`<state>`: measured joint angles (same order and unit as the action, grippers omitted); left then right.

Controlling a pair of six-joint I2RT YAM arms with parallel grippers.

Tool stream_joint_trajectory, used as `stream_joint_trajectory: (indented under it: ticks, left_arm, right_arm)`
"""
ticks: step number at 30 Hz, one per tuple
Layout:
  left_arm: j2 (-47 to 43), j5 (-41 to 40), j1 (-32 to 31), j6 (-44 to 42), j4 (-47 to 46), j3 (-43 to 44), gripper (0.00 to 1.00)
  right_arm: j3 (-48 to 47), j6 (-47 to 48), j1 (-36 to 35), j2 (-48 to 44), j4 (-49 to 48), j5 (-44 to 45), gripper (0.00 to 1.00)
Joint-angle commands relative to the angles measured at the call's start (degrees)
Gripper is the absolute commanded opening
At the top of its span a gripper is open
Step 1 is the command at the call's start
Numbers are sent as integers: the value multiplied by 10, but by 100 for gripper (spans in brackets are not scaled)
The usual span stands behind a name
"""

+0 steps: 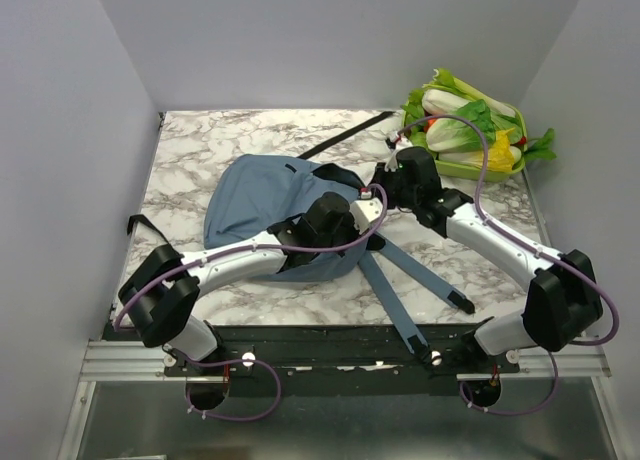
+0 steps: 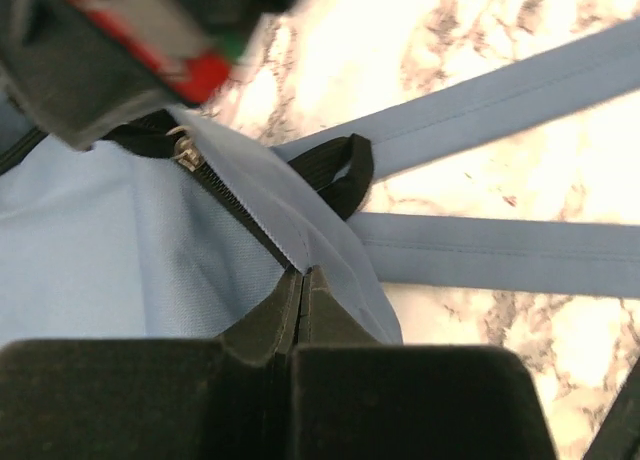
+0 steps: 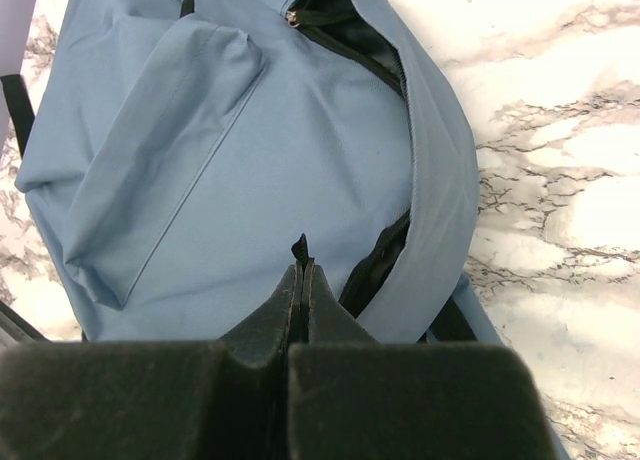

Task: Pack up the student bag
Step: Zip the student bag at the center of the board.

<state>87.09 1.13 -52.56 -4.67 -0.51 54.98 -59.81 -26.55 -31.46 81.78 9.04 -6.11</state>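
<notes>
The student bag (image 1: 262,192) is a dusty-blue backpack lying flat on the marble table, with two long straps (image 1: 402,315) trailing to the near right. My left gripper (image 2: 303,273) is shut on the bag's blue fabric edge beside the black zipper (image 2: 232,208), near a silver zipper slider (image 2: 183,150). In the top view the left gripper (image 1: 358,230) is at the bag's right end. My right gripper (image 3: 302,265) is shut on a small black zipper pull tab (image 3: 300,246). The zipper opening (image 3: 372,62) gapes, dark inside. The right gripper (image 1: 376,190) is close to the left one.
A green tray (image 1: 512,110) of toy vegetables, bok choy and a yellow item, stands at the far right corner. A black webbing loop (image 2: 347,172) lies by the straps (image 2: 500,252). A black strap (image 1: 340,140) lies behind the bag. Walls close three sides.
</notes>
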Motion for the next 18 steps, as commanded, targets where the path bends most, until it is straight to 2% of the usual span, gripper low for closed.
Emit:
stream_joint_trajectory:
  ticks: [1,6,11,18]
  left_arm:
    - [-43,119,-24,-64,38,12,0]
    - [-75,222,-47,-124,138,25,0]
    - [-110,260,-65,-182,206,39,0]
    - [-163,318,-75,-268,352,51,0]
  right_arm:
    - [-30,10,13,22,-11,1,1]
    - [-64,35,31,54,-9,11,1]
    - [-117,51,33,111,3,23,1]
    - [-185,63,33,177,22,15,1]
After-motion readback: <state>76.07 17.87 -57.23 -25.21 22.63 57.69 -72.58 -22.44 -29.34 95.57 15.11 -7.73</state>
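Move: The left fingers are already shut on the bag's mouth edge, at its near right corner; the black handle loop is about 4 cm to their right and 6 cm lower, the board's near edge some 17 cm straight back. The zip pull by the right fingers is roughly 10 cm ahead of the left hand and 4 cm higher. From the right hand, the zip's far slider lies about 10 cm left, 4 cm ahead and 6 cm lower; the vegetable basket is some 21 cm right and 9 cm ahead. The bag's mouth edge is stretched between the hands: the left keeps its pinch and drags the corner back about 10 cm towards the board's near edge, rising a little and turning some 30 degrees clockwise. Meanwhile the right, still shut on the zip pull, goes forward about 4 cm and sinks towards the far slider, away from the left hand. ##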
